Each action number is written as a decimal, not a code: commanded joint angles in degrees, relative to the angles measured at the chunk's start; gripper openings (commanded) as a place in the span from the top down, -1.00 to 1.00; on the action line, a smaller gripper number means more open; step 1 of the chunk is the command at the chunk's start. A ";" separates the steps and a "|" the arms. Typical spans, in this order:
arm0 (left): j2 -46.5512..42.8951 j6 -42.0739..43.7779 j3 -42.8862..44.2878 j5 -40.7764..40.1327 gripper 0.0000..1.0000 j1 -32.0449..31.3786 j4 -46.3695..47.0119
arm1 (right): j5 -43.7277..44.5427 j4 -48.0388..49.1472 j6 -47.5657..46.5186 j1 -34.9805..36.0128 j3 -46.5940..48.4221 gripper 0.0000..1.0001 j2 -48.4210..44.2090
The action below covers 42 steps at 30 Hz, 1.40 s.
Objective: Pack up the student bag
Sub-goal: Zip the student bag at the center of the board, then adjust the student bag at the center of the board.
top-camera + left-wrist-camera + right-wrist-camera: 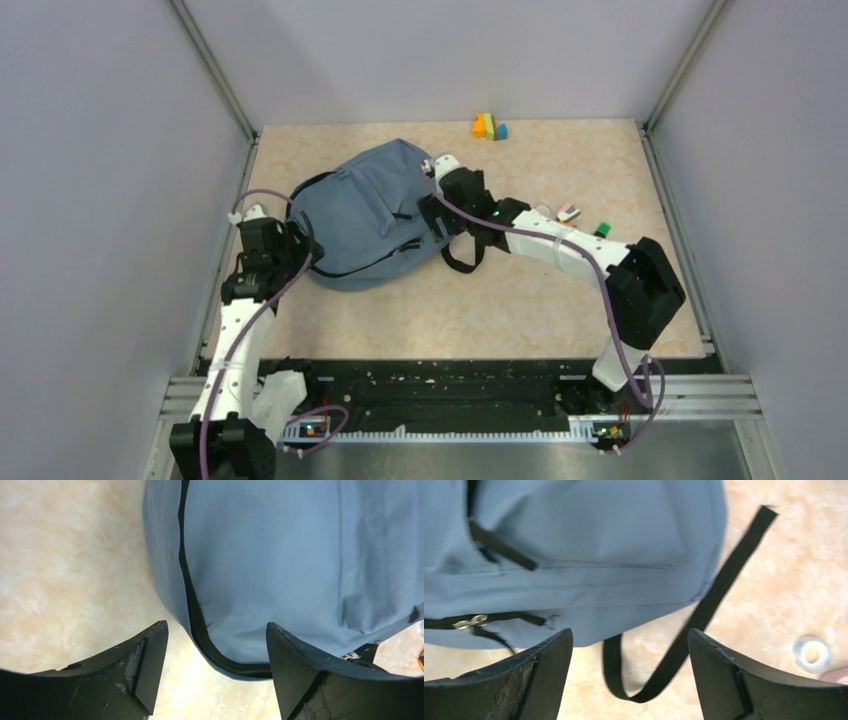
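The student bag [362, 212], dusty-blue with dark zippers, lies flat on the table left of the middle. My left gripper [296, 243] is at its left edge. In the left wrist view this gripper [217, 647] stands open, and the rounded, zippered corner of the bag [280, 555] lies between the fingers, unclamped. My right gripper [436, 214] is at the bag's right side. It [630, 635] is open too, and a black strap [719, 587] loops loosely between its fingers below the bag [589, 550]. A metal zipper pull [469, 623] shows at the left.
Coloured blocks [490, 126] sit by the back wall. Small items [568, 212] and a green piece [602, 229] lie just behind the right forearm. A pale ring [810, 653] lies on the table at the right. Walls close in both sides.
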 commanded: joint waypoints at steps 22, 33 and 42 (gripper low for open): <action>-7.29 4.94 4.42 8.45 -0.94 0.01 0.37 | -32.67 5.74 4.06 -22.83 10.45 -0.50 13.55; -9.59 3.43 0.87 11.79 -0.95 -1.51 2.77 | -46.58 8.61 9.16 -22.79 5.35 0.97 14.64; -12.21 2.03 -3.91 13.34 -0.95 -3.86 7.34 | -35.57 10.58 15.92 -15.14 -15.42 1.00 -3.64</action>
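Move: The bag's right edge lies about 9 cm ahead of the right hand, 4 cm to its right and 6 cm below. The zip pull is some 8 cm left of that hand and 2 cm nearer the base; the black strap loop is roughly 5 cm right and 1 cm back. From the left hand, the zip pull lies around 20 cm right, 5 cm ahead and 7 cm below. Right hand loops forward-right and down, pinches the bag's right edge, pulls back about 7 cm; left rises rightward. ##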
